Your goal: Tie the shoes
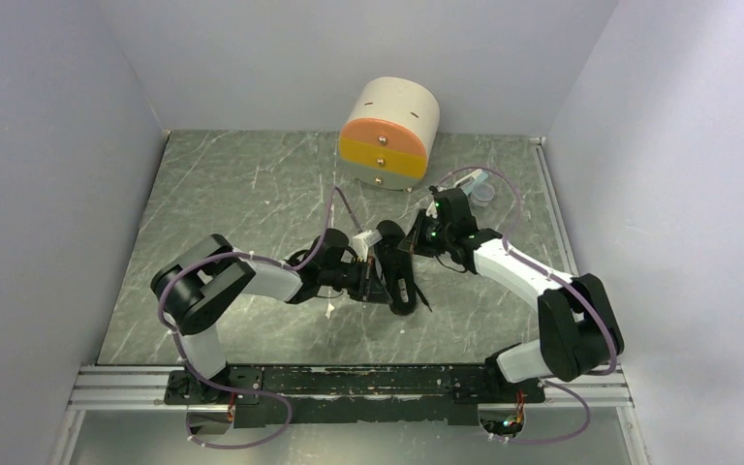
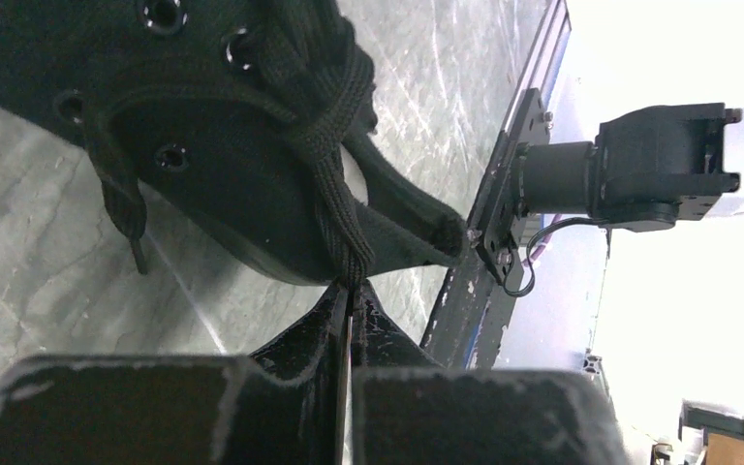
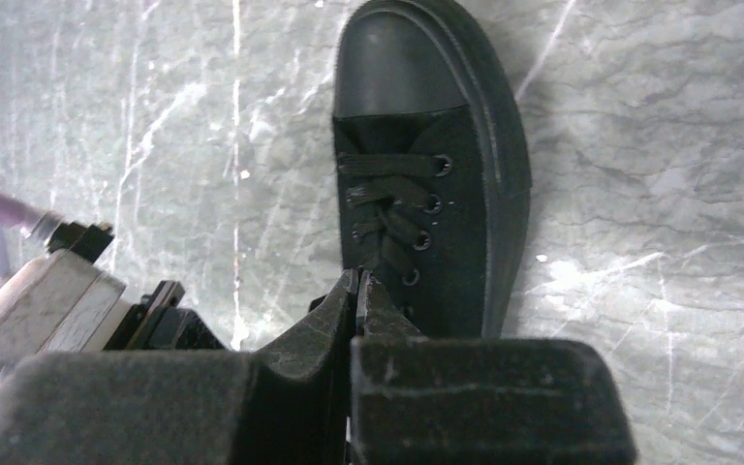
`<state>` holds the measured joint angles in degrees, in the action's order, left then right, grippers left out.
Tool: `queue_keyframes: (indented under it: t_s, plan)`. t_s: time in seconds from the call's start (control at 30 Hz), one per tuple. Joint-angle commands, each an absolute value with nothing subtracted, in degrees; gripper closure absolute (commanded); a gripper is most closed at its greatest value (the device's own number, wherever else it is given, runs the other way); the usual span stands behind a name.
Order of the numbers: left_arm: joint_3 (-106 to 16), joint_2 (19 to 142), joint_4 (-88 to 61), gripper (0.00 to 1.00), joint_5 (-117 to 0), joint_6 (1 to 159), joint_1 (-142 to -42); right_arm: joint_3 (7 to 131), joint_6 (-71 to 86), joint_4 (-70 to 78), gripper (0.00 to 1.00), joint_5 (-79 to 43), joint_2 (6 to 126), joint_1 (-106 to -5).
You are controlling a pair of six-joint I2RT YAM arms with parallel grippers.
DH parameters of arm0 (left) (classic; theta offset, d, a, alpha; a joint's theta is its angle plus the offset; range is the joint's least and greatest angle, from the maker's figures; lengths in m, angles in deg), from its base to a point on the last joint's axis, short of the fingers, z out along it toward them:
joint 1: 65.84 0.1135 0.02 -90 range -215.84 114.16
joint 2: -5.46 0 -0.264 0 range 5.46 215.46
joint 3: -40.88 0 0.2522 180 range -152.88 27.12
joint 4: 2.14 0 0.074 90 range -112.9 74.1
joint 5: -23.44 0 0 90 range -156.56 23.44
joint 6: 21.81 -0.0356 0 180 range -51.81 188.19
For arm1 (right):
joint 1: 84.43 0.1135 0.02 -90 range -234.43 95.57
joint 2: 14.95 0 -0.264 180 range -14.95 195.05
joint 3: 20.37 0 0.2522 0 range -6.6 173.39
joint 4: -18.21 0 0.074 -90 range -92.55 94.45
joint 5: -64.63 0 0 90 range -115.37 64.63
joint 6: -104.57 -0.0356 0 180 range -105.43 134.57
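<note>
The black shoe [image 1: 402, 276] lies mid-table between my two grippers, mostly visible in the top view. In the right wrist view the shoe [image 3: 446, 174] points its toe away, laces crossed over the tongue. My right gripper [image 3: 360, 283] is shut at the near end of the lacing, and a black lace [image 3: 387, 242] runs into its tips. In the left wrist view the shoe [image 2: 203, 194] fills the top. My left gripper [image 2: 349, 286] is shut on a taut doubled lace [image 2: 339, 194] drawn from the eyelets. In the top view, the left gripper [image 1: 378, 281] and right gripper [image 1: 409, 242] are apart.
A round beige drawer box [image 1: 389, 133] with orange and yellow fronts stands at the back. A small clear cup [image 1: 482, 192] sits to its right. A white scrap [image 1: 330, 310] lies near the left wrist. The right arm's base [image 2: 639, 165] and the rail show in the left wrist view.
</note>
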<state>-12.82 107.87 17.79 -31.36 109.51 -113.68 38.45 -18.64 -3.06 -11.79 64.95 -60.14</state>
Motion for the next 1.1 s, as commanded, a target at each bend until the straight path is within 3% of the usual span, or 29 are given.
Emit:
queue_keyframes:
  t_s: [0.0,1.07]
  plan:
    - [-14.0,107.8,12.1,0.95,-30.1,107.4,-113.6,39.6,-19.2,-0.9,1.00,-14.4,67.0,-61.5]
    - [-3.6,101.4,0.5,0.95,-34.2,103.2,-110.4,33.4,-22.8,1.1,1.00,-20.4,68.8,-73.7]
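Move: Each hand already holds a lace. From the left hand, the lace crossing on the shoe lies about 5 cm ahead and 4 cm right, roughly level in height; the shoe's middle is 8 cm ahead, 4 cm right and 2 cm lower. From the right hand, the crossing is some 7 cm back, 1 cm left and 5 cm below. A loose lace tail lies 13 cm back and 5 cm right of the right hand, 9 cm down. Still pinching laces, both hands sink and pull apart, left hand about 5 cm outward, right about 8. ##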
